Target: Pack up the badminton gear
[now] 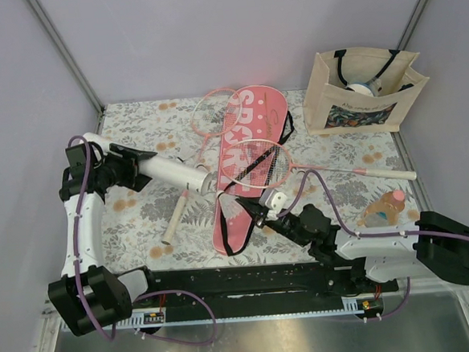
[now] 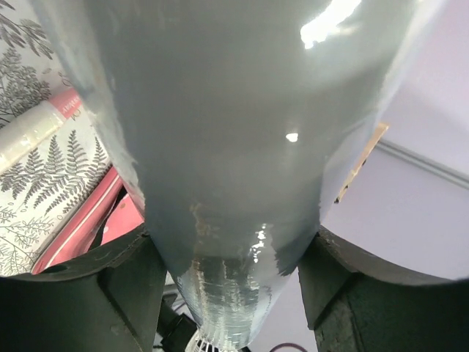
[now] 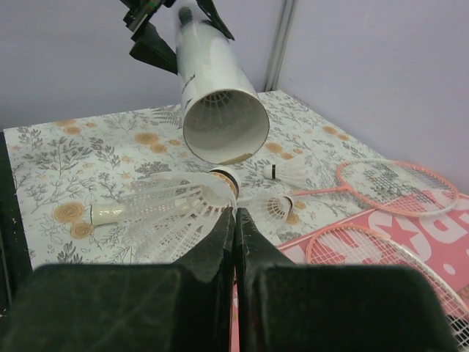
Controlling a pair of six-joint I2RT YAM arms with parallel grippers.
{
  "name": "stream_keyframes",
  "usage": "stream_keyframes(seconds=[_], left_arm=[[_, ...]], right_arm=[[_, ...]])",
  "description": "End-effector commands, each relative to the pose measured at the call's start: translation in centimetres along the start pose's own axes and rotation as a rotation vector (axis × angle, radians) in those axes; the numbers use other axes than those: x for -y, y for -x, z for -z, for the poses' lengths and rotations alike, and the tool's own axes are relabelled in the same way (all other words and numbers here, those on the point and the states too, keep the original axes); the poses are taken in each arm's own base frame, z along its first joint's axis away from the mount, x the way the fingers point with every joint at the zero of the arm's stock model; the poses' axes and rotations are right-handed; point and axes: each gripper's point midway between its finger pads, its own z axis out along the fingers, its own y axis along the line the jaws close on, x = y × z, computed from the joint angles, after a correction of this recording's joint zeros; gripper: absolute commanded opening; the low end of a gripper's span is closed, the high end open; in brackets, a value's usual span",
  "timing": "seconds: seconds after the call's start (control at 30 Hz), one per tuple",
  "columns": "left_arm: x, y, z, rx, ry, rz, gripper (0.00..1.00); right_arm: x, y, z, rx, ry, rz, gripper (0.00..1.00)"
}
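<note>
My left gripper is shut on the white tube, holding it tilted above the table with its open mouth pointing right. In the left wrist view the tube sits between both fingers. My right gripper is shut, pinching the skirt edge of a white shuttlecock just in front of the tube's mouth. The pink cover lettered "SPORT" lies mid-table with one pink racket on it. The other racket lies to its left.
Two more shuttlecocks lie on the floral cloth under the tube's mouth. A beige tote bag stands at the back right. A small peach bottle lies near the right arm. A racket handle lies below the tube.
</note>
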Motion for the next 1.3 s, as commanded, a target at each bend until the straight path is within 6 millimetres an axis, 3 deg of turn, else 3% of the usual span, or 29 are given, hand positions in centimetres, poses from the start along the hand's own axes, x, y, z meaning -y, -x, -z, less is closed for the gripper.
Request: stream_keyframes(seconds=[0.0, 0.47, 0.53, 0.67, 0.8, 1.0, 1.13, 1.27], left_arm=[[1.7, -1.5, 0.3, -0.115, -0.111, -0.108, 0.43], [1.5, -3.9, 0.9, -0.225, -0.167, -0.079, 0.43], [1.5, -4.2, 1.1, -0.229, -0.17, -0.075, 0.43], [1.4, -4.5, 1.2, -0.245, -0.171, -0.047, 0.43], [1.4, -4.6, 1.2, -0.253, -0.172, -0.037, 0.43], [1.7, -4.5, 1.3, -0.24, -0.175, -0.041, 0.43], [2.2, -4.3, 1.5, -0.226, -0.181, -0.064, 0.43], [2.0, -4.4, 1.3, -0.24, -0.175, -0.053, 0.43]], right_arm=[[-1.2, 2.7, -1.5, 0.048, 0.076, 0.071, 0.0], [-1.3, 5.0, -6.5, 0.172, 0.016, 0.066, 0.0], [-0.4, 4.7, -7.0, 0.173, -0.041, 0.062, 0.08], [0.3, 4.0, -7.2, 0.177, -0.093, 0.056, 0.1], [0.7, 3.2, -6.9, 0.169, -0.124, 0.035, 0.37], [1.0, 3.4, -5.8, 0.171, -0.138, -0.02, 0.59], [0.7, 2.9, -4.9, 0.079, -0.13, -0.104, 0.69], [0.8, 3.0, -3.9, 0.061, -0.141, -0.177, 0.71]])
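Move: From the right hand, which holds a shuttlecock by its skirt, the tube's open mouth is about 9 cm to the left, 5 cm ahead and roughly level. The near racket handle lies on the table 23 cm left, 4 cm ahead and 19 cm below; the pink racket bag's middle is 17 cm ahead, 3 cm right, equally low. From the left hand, gripping the tube, the shuttlecock is some 23 cm right and 9 cm back, about level. Right hand carries the shuttlecock about 5 cm left into the left-held, approaching tube's mouth, then opens its fingers. ##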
